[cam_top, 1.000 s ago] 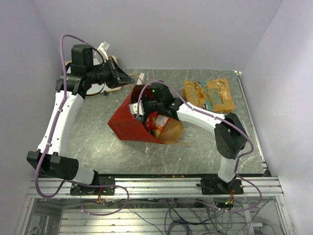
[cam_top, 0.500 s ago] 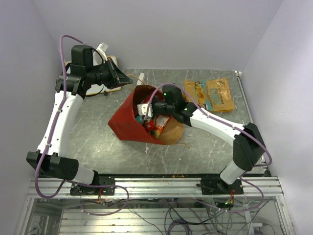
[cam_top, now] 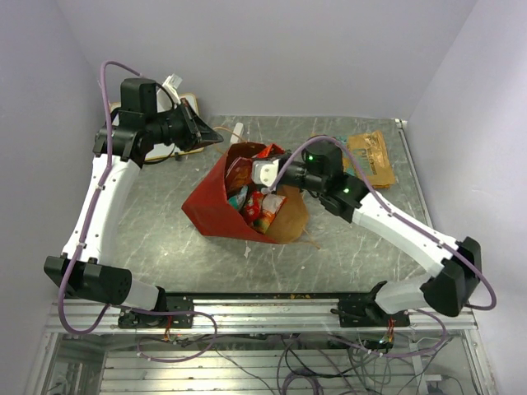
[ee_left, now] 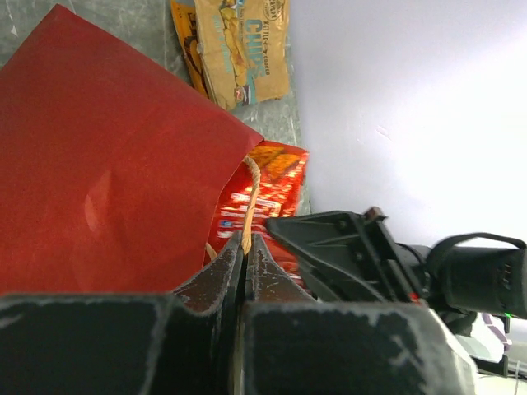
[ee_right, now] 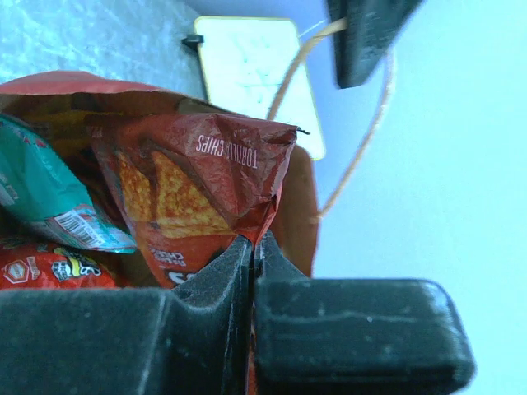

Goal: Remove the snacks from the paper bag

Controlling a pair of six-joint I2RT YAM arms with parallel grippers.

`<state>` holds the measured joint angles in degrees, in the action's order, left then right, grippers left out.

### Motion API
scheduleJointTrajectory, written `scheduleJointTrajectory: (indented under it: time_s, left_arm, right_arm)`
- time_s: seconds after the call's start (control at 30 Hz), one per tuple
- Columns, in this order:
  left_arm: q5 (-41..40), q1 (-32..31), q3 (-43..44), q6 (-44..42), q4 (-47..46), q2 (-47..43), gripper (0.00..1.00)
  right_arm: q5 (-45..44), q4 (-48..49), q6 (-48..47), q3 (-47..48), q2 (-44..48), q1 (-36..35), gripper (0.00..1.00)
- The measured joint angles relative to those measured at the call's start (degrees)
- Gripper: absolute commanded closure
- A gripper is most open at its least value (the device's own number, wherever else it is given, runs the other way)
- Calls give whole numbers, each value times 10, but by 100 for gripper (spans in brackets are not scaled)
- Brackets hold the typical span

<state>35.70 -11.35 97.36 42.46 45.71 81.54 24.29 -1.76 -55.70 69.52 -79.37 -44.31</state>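
The red paper bag (cam_top: 216,206) lies tilted with its mouth open toward the right. My left gripper (cam_top: 216,138) (ee_left: 244,243) is shut on the bag's tan cord handle (ee_left: 250,193), holding the rim up. At the bag's mouth, my right gripper (cam_top: 262,171) (ee_right: 254,240) is shut on the edge of a red tortilla-chip packet (ee_right: 185,185) (cam_top: 268,151), lifted at the upper rim. More snacks stay inside: a teal packet (ee_right: 37,197) (cam_top: 239,199) and a red one (ee_right: 41,268) (cam_top: 262,211). Two orange snack packets (cam_top: 366,158) (ee_left: 245,45) lie on the table to the right.
A white whiteboard (ee_right: 251,70) (cam_top: 188,102) lies at the back left behind the left arm. The grey marbled table (cam_top: 156,206) is walled on three sides. The bag's brown inner flap (cam_top: 292,224) spreads toward the front.
The right gripper went from part open deep in the bag to shut on the red packet. It has drawn back to the right, lifting the packet to the bag's mouth. The left arm held still.
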Motion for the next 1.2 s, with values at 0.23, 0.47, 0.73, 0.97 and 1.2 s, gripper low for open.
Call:
scheduleJointTrajectory:
  time_s: [0.23, 0.47, 0.73, 0.97, 1.2]
  left_arm:
    - [0, 1, -8, -1, 0, 0, 93]
    - [1, 4, -19, -11, 0, 0, 93]
    - [4, 10, -35, -20, 0, 0, 93]
    - [9, 13, -49, -21, -2, -1, 93]
    - [17, 15, -50, -21, -2, -1, 93]
  right_arm:
    - [-36, -41, 29, 11, 76, 0, 100]
    - [-82, -90, 82, 54, 150, 0, 100]
    - [-227, -105, 182, 86, 218, 0, 100]
    - [-424, -111, 275, 97, 195, 2, 100]
    - [-497, -132, 293, 76, 121, 77, 100]
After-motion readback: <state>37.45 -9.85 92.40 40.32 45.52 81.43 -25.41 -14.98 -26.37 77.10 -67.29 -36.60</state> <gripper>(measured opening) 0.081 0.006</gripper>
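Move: Pinched in the right hand is the red Doritos bag, still partly inside the paper bag, whose middle lies about 15 cm below this hand and 3 cm back. The pile of snack bags already taken out lies about 32 cm to the right, 14 cm ahead and 27 cm lower. Left in the paper bag, the orange-white snack is some 7 cm back and 7 cm right. From the left hand, the pile is about 38 cm right and 12 cm ahead. Lifting the Doritos bag clear of the paper bag, the right hand rises about 16 cm while going right and slightly back, then swings forward and down, still going right, towards the pile; it ends some 20 cm farther right, turned about 60 degrees clockwise, grip kept. The left hand keeps its pinch on the paper bag's handle and sinks about 3 cm. ##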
